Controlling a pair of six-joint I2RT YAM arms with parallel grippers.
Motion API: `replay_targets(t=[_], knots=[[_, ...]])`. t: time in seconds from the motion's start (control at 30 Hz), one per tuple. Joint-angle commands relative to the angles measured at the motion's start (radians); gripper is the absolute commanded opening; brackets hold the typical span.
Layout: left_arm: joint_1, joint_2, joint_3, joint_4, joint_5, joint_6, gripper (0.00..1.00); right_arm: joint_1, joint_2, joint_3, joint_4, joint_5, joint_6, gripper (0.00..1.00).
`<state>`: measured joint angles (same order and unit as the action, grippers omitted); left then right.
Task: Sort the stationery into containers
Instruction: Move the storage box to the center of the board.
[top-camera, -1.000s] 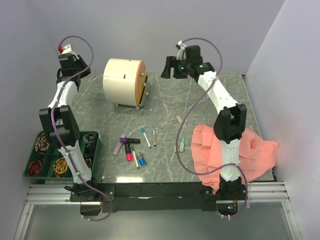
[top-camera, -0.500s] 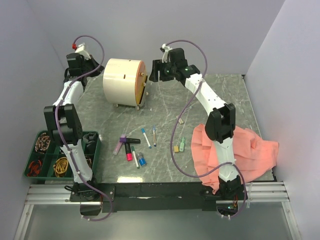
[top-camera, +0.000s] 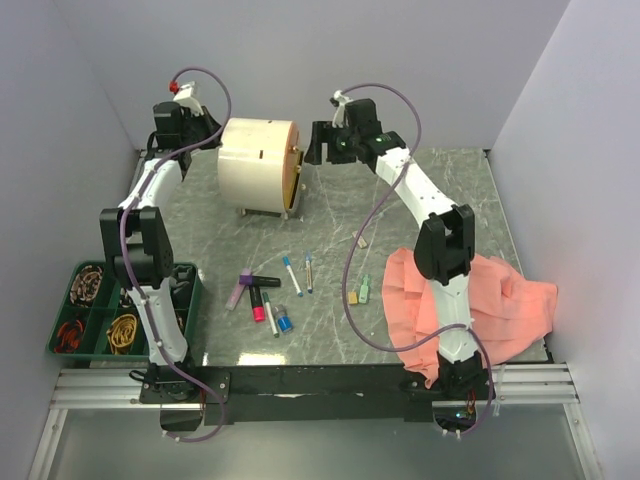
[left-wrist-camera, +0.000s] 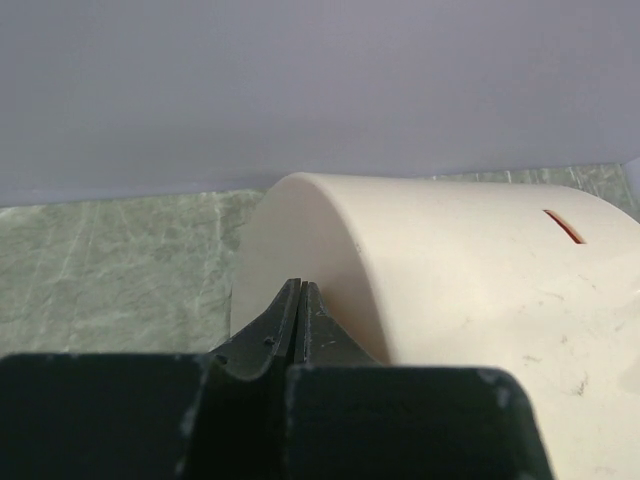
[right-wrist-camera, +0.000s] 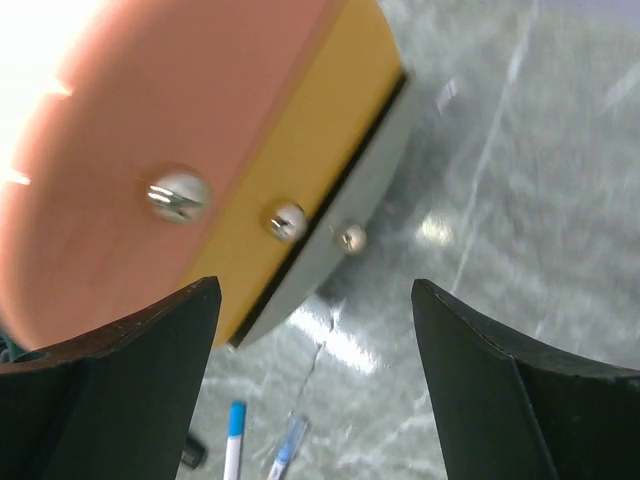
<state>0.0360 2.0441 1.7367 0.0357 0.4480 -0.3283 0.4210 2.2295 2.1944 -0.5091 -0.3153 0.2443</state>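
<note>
The containers are yellow-orange drawers (top-camera: 293, 178) with small knobs (right-wrist-camera: 286, 220) in the front of a cream drum cabinet (top-camera: 256, 163). My left gripper (top-camera: 211, 140) is shut on nothing, its tips (left-wrist-camera: 300, 287) against the cabinet's rear end (left-wrist-camera: 300, 240). My right gripper (top-camera: 314, 150) hangs open just in front of the drawer face (right-wrist-camera: 300, 140), and nothing lies between its fingers (right-wrist-camera: 150, 350). The stationery lies on the table: a purple marker (top-camera: 240, 288), a black-and-pink marker (top-camera: 258, 303), blue-capped white pens (top-camera: 291, 275), tan erasers (top-camera: 352, 297) and a green piece (top-camera: 365, 291).
A salmon-pink cloth (top-camera: 500, 305) covers the table's near right corner around the right arm's base. A green tray (top-camera: 187, 272) of small items sits at the near left by the left arm. Grey walls close in the back and both sides.
My left gripper has shut and swung right against the cabinet's back. The cabinet has shifted a little to the right. My right gripper has come left up to the drawer front.
</note>
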Motion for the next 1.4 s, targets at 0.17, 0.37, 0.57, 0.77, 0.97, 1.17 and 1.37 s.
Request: replay_targets(t=[0.17,0.37,0.57,0.77,0.97,1.17,1.37], knots=[[-0.093,0.053,0.061,0.024,-0.022,0.035,0.01,-0.197,-0.057,-0.277,0.102,-0.349,0.303,0.85],[-0.097,0.013,0.032,-0.032,-0.219,0.066,0.43,-0.254,-0.005,-0.369,0.38,-0.626,0.565,0.75],[-0.085,-0.035,-0.002,-0.147,-0.379,0.13,0.81,-0.26,0.148,-0.277,0.604,-0.725,0.75,0.64],[-0.077,-0.01,0.061,-0.226,-0.445,0.164,0.89,-0.263,0.228,-0.231,0.586,-0.714,0.78,0.59],[-0.074,-0.024,0.069,-0.226,-0.54,0.207,0.98,-0.263,0.196,-0.444,0.785,-0.735,0.926,0.56],[-0.062,-0.067,0.021,-0.23,-0.563,0.239,0.97,-0.252,0.262,-0.337,0.771,-0.735,0.912,0.56],[-0.053,-0.097,-0.009,-0.241,-0.581,0.239,0.97,-0.229,0.271,-0.369,0.802,-0.737,0.935,0.54]])
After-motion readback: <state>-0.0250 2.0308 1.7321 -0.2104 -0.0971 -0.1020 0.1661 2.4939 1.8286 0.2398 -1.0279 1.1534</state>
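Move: The storage box is right against the left hand's shut fingertips: its middle is about 10 cm to the right, 3 cm back and some 11 cm below. From the right hand, open beside the knobbed face, that middle lies about 13 cm left, 3 cm ahead and 10 cm below. The eraser is roughly 12 cm right and 13 cm back of the right hand, the blue marker 5 cm left and 25 cm back, both about 21 cm below. The storage box's left side is still pushed to the right by the left hand's shut fingertips for about 3.5 cm; then that hand opens wide, coming off and swinging left about 10 cm while sinking. The right hand backs off right and down, returns partway left, dips and ends lower beside the knobbed face, rolling some 60 degrees to point left, fingers partly closing. ##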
